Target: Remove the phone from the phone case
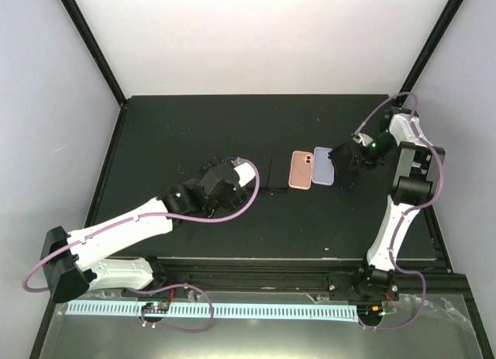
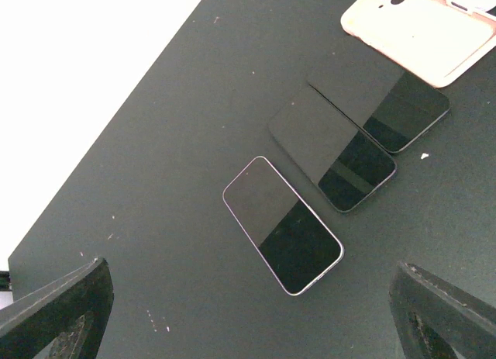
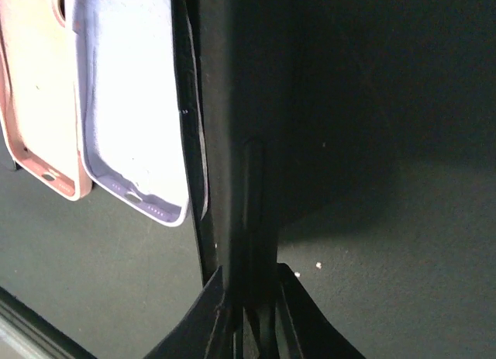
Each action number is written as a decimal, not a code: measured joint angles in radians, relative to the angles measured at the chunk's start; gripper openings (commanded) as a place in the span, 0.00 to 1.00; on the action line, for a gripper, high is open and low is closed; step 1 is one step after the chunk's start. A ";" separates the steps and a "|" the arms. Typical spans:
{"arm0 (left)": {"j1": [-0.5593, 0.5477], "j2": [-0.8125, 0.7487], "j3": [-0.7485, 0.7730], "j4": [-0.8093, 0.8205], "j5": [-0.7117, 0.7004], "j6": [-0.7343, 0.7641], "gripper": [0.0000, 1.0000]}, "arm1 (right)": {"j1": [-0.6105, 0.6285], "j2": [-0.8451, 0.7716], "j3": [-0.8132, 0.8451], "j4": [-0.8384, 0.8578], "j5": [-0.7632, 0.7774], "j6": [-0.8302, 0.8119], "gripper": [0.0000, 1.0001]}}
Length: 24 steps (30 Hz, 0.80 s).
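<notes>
Three bare phones lie screen up in a row on the black table: the nearest phone [image 2: 283, 225], a middle one [image 2: 333, 157] and a far one [image 2: 387, 103]. My left gripper [image 2: 252, 328] hangs open above them, touching nothing. To their right lie an empty pink case [image 1: 300, 170] and an empty lavender case [image 1: 323, 167]. My right gripper [image 3: 249, 297] is shut on a thin dark phone case [image 3: 232, 103], seen edge-on just right of the lavender case [image 3: 132, 103]. Whether a phone sits inside it I cannot tell.
The black table [image 1: 194, 126] ends in raised black frame rails at the sides and front. White walls rise behind and to both sides. The left arm [image 1: 124, 223] stretches across the left half, and the right arm [image 1: 403, 181] stands along the right edge.
</notes>
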 measured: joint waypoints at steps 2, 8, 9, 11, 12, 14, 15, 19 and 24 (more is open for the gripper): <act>0.000 0.000 0.000 0.000 0.000 0.000 0.99 | -0.005 0.000 -0.024 0.000 -0.003 0.002 0.15; 0.000 -0.011 -0.002 0.000 0.000 0.003 0.99 | -0.020 0.000 -0.082 0.016 0.000 0.013 0.12; 0.000 -0.014 -0.002 0.000 0.000 0.005 0.99 | -0.025 -0.001 -0.086 0.022 -0.002 0.015 0.12; 0.000 -0.016 -0.002 0.000 0.000 0.006 0.99 | -0.038 -0.007 -0.094 0.031 -0.015 0.020 0.12; 0.000 -0.017 -0.003 0.001 0.000 0.006 0.99 | -0.047 -0.013 -0.099 0.038 -0.024 0.022 0.12; 0.000 -0.019 -0.003 0.001 0.000 0.006 0.99 | -0.071 -0.034 -0.125 0.064 -0.057 0.029 0.12; 0.000 -0.019 -0.003 0.001 0.000 0.006 0.99 | -0.084 -0.045 -0.142 0.076 -0.072 0.037 0.13; 0.000 -0.019 -0.003 0.001 0.000 0.006 0.99 | -0.114 -0.063 -0.219 0.128 -0.110 0.062 0.31; 0.000 -0.019 -0.010 0.004 0.001 0.008 0.99 | -0.116 -0.064 -0.283 0.185 -0.093 0.100 0.45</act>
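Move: The black phone case stands steeply tilted between the right hand's barely parted fingers. The bare spot where the case is to lie is about 3 cm left, level fore and aft, some 6 cm below. Beside that spot, the purple case's middle is roughly 11 cm left of the hand and 1 cm farther out; the peach case is 19 cm left, level with the hand. From the idle left hand the spot is about 39 cm right, 9 cm ahead and 20 cm lower. With the black case's raised right edge still between its fingertips, the right hand lowers that edge towards the table beside the purple case, sinking and drawing back about 3.5 cm each, with some 2 cm to the right. The sinking pauses midway with a slight rise, the wrist turns about 15 degrees clockwise, and the fingers spread to nearly half open at the end, one on either side of the rim. ##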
